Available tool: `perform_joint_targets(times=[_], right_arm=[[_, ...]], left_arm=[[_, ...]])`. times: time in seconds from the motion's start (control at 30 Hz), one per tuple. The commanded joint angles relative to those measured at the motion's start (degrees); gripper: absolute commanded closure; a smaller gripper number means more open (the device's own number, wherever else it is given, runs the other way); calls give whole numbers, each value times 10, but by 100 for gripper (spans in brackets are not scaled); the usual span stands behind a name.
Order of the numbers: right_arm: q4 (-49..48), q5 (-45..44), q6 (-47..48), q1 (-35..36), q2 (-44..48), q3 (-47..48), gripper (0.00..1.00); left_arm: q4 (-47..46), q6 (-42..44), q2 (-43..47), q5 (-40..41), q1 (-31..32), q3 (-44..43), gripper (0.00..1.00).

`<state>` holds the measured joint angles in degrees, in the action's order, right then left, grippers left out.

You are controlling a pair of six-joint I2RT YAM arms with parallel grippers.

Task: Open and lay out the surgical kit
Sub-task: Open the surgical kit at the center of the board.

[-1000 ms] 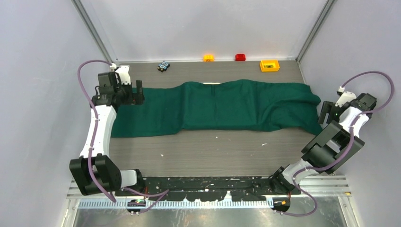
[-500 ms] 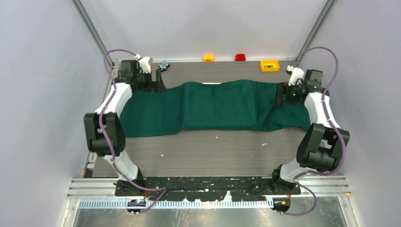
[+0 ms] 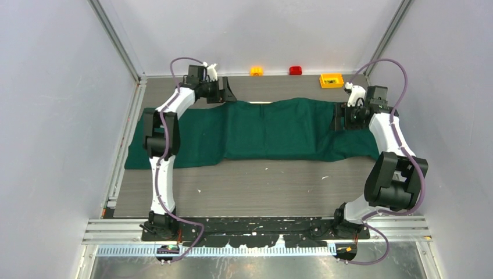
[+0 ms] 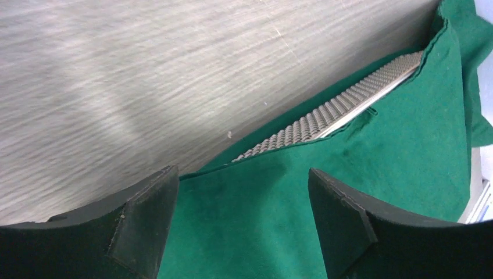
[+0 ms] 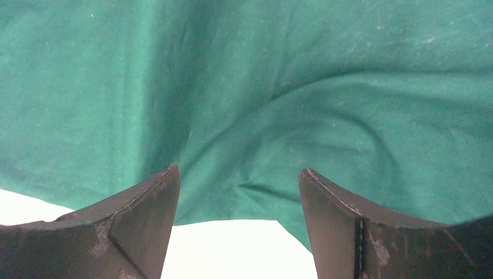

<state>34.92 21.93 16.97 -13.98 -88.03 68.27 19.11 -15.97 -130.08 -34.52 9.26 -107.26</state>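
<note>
The dark green drape (image 3: 273,131) of the surgical kit lies lengthwise across the table, bunched over what it covers. In the left wrist view a strip of steel mesh tray (image 4: 331,110) peeks out under the cloth's far edge. My left gripper (image 3: 227,93) hovers at that far edge, left of centre, open, with only cloth between its fingers (image 4: 241,171). Over the drape's far right part my right gripper (image 3: 340,116) stands open above folded cloth (image 5: 238,170). A bright white patch (image 5: 232,250) shows below the cloth edge there; what it is I cannot tell. Forceps, tweezers and pouch are hidden.
Along the back wall sit an orange block (image 3: 256,71), a red block (image 3: 296,70) and a yellow box (image 3: 331,80). Grey walls close in both sides. Bare wood table (image 3: 261,186) runs between the drape and the arm bases.
Both arms have swung from the drape's outer ends, only the left to its far edge: the left gripper moved right along the back, the right gripper moved in over the drape's right part. The left jaws narrowed slightly.
</note>
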Motion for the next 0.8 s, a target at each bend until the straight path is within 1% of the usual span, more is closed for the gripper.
perform_joint_targets(times=[0.0, 0.2, 0.47, 0.77], right_arm=[[5, -9, 1, 1, 40, -14, 21], [8, -5, 1, 2, 39, -18, 21], [10, -2, -1, 3, 38, -16, 22], [15, -1, 1, 2, 36, -12, 22]], left_arm=[[-9, -25, 1, -23, 14, -22, 20], [-15, -16, 18, -27, 16, 8, 43], [9, -2, 30, -39, 16, 0, 70], [35, 18, 52, -45, 16, -22, 81]])
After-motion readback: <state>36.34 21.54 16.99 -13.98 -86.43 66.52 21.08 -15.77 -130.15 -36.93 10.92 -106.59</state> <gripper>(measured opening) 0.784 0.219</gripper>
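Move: The far-edge fold of the green kit cloth, at the left corner of the mesh tray's pocket, lies just at the left hand's open fingers: about 2 cm back, 2 cm right and 1 cm below. The tray's bare edge shows some 11 cm to that hand's right and 1 cm back, about 2 cm down; the yellow block sits roughly 15 cm ahead and 10 cm right, about 3 cm lower. From the right hand the fold lies some 14 cm ahead, 39 cm left and 4 cm lower. The left hand eases about 2 cm to its right onto the green cloth and creeps some 2 cm back towards the base, sinking barely at all, while its fingers close from nearly wide open to almost shut and pinch the far-edge fold beside the tray's left corner. The wrist hardly turns, and the right hand, fingers still spread over the right-hand flap, only settles back by about 1 cm. ##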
